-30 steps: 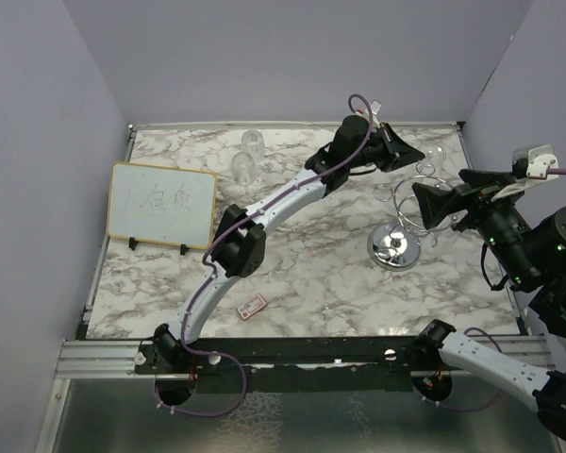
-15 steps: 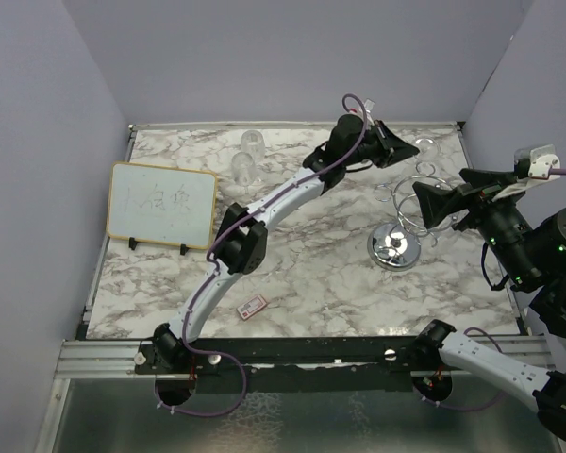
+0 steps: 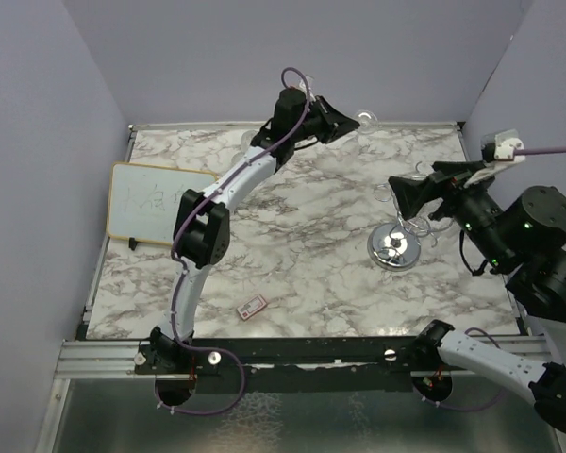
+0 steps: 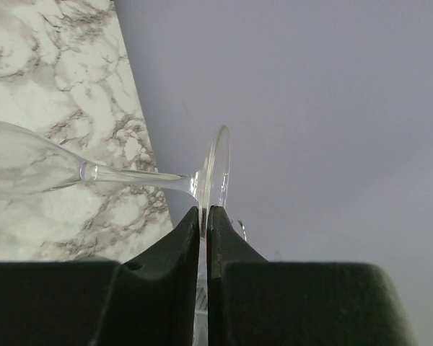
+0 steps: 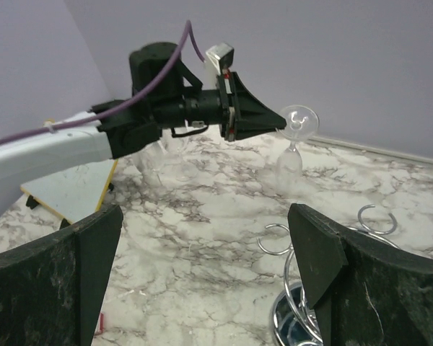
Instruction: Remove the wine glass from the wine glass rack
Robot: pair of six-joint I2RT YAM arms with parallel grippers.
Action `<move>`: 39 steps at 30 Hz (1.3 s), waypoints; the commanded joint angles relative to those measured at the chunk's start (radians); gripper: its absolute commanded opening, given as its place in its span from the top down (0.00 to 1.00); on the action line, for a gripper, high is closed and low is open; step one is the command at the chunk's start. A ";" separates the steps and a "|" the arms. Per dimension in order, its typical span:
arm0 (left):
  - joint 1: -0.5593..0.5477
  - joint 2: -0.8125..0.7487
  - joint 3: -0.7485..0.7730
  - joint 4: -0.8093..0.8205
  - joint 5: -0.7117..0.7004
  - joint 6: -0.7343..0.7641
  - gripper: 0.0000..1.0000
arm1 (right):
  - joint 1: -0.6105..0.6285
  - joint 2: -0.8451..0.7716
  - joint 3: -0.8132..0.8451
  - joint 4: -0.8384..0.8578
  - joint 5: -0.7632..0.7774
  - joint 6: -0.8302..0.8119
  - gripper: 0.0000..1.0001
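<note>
The wine glass (image 4: 141,175) hangs in the air upside down, foot up and bowl down over the marble. My left gripper (image 4: 204,213) is shut on the rim of its round foot. From above, the left gripper (image 3: 352,125) and the wine glass (image 3: 368,120) are at the table's back edge, a little left of the wine glass rack (image 3: 394,247). The rack's chrome loops (image 5: 278,238) carry nothing that I can see. My right gripper (image 3: 403,195) hovers open just above the rack, facing the wine glass (image 5: 296,126).
A framed whiteboard (image 3: 156,203) stands at the left. Clear glasses (image 5: 162,162) sit on the marble near the back, under the left arm. A small red card (image 3: 252,306) lies near the front edge. Purple walls close three sides.
The left arm has swung up and to the left along the back wall, carrying the wine glass away from the rack. The right gripper has shifted left, over the rack.
</note>
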 commanded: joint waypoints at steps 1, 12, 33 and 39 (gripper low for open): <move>0.020 -0.262 -0.162 0.037 0.103 0.119 1.00 | 0.002 0.122 0.009 0.012 -0.049 0.059 0.00; 0.085 -0.718 -0.576 -0.106 0.176 0.384 1.00 | -0.007 0.398 0.154 0.040 -0.180 0.108 0.00; 0.133 -1.103 -1.044 0.082 0.363 0.361 1.00 | -0.289 0.503 -0.062 0.337 -1.027 0.348 0.22; 0.133 -1.122 -1.051 0.106 0.399 0.377 1.00 | -0.289 0.505 -0.135 0.438 -1.176 0.394 0.36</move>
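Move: My left hand already holds the wine glass foot-up by its foot; the handover spot is about 22 cm back, 14 cm left and 6 cm up. My right gripper waits 29 cm back, 6 cm right and 15 cm higher. The standing glasses are level with my left hand, 29 cm left. From my right hand the held glass is 32 cm ahead, 4 cm left, 23 cm down; the rack is 4 cm ahead, 7 cm right, well below. I swing the wine glass back and left with my left hand, some 30 cm, rising about 10 cm before dipping partway, and keep my pinch on its foot. My right hand comes to meet it, first forward and down, then mostly left, rolling and turning counter-clockwise nearly 40 degrees while tipping down; its wide-open fingers close partway around the foot without a visible grip. ##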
